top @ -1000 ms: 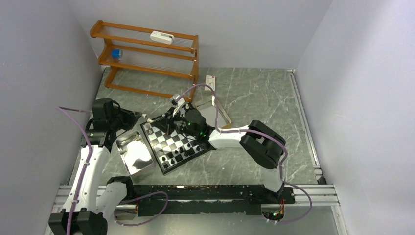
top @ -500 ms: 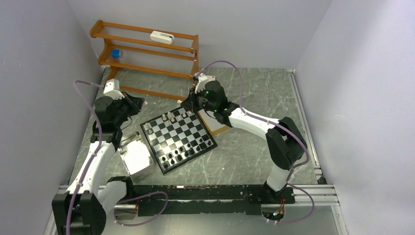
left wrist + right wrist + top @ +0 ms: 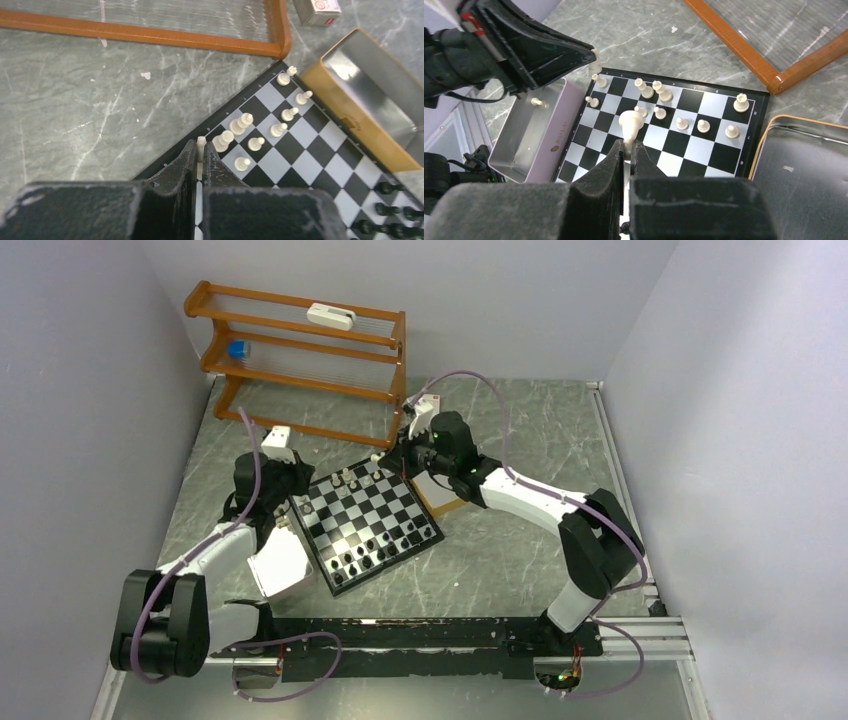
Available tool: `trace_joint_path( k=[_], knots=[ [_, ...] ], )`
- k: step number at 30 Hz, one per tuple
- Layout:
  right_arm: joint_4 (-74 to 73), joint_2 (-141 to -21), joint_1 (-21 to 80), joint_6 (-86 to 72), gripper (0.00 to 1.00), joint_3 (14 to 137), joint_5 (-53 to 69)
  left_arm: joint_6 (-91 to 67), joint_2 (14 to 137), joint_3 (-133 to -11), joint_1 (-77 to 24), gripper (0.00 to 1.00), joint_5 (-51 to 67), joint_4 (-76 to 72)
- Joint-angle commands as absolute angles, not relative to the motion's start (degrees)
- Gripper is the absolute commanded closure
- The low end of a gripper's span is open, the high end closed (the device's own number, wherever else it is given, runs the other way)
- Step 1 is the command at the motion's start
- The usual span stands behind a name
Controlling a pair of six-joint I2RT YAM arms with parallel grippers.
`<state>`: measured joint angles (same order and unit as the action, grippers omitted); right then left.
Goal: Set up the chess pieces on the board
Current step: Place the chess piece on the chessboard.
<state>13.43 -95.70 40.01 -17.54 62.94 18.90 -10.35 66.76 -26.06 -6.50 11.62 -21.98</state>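
The board (image 3: 372, 512) lies tilted on the marble table, with black chess pieces (image 3: 366, 556) along its near edge and several white chess pieces (image 3: 349, 478) at its far side. My left gripper (image 3: 200, 150) is shut on a small white piece (image 3: 201, 143) over the board's (image 3: 320, 150) far-left corner; it also shows in the right wrist view (image 3: 594, 56). My right gripper (image 3: 626, 147) is shut on the stem of a white piece (image 3: 630, 121) with a rounded head, held above the board's (image 3: 719, 157) white rows. From above, the left gripper (image 3: 292, 500) and right gripper (image 3: 392, 457) flank the board's far edge.
A silvery metal tray (image 3: 511, 150) with one white piece (image 3: 538, 102) in it lies left of the board. An orange-rimmed metal tray (image 3: 774, 125) lies on the board's other side. A wooden rack (image 3: 300, 350) stands at the back, with a small box (image 3: 316, 9) next to it.
My left arm has shifted slightly right and come down at the board's far-left corner. My right arm, over the board a second ago, now sits at its far edge.
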Motion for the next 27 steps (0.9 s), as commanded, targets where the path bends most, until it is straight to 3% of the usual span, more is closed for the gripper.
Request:
trace_joint_path(
  k=[1,9,27],
  knots=[
    [16.10,-92.03,39.21,-16.84,1.00,60.71,19.14,-0.76,68.45,-25.63,-5.99,0.95,11.52,-29.74],
    [17.60,-88.83,38.94,-16.50,1.00,58.47,19.41,4.67,69.88,-20.56,-5.89,0.95,9.17,-34.14],
    [20.20,-84.41,38.85,-15.14,1.00,55.03,18.03,9.10,80.43,-20.34,-5.98,0.95,18.01,-40.46]
  ],
)
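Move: The white piece in the left fingers is bound for the empty back-row squares about 1 cm ahead and some 11 cm below that hand. The tall white pair stands 4 cm ahead and 5 cm right of the left hand, the corner rook level with it and 4 cm left. The right hand, also holding a white piece, has its open gap about 8 cm ahead, 4 cm left and 16 cm below, with the far rook 10 cm ahead and 1 cm left. The white piece in the left grip is lowered nearly straight down, about 7 cm, towards the empty squares between the corner rook and the tall pair; the left wrist rolls some 15 degrees, its left side rising, and turns slightly clockwise. The right hand keeps its own piece and lifts away from the board, about 4 cm up with a little right and back, fingers tipping up slightly. ##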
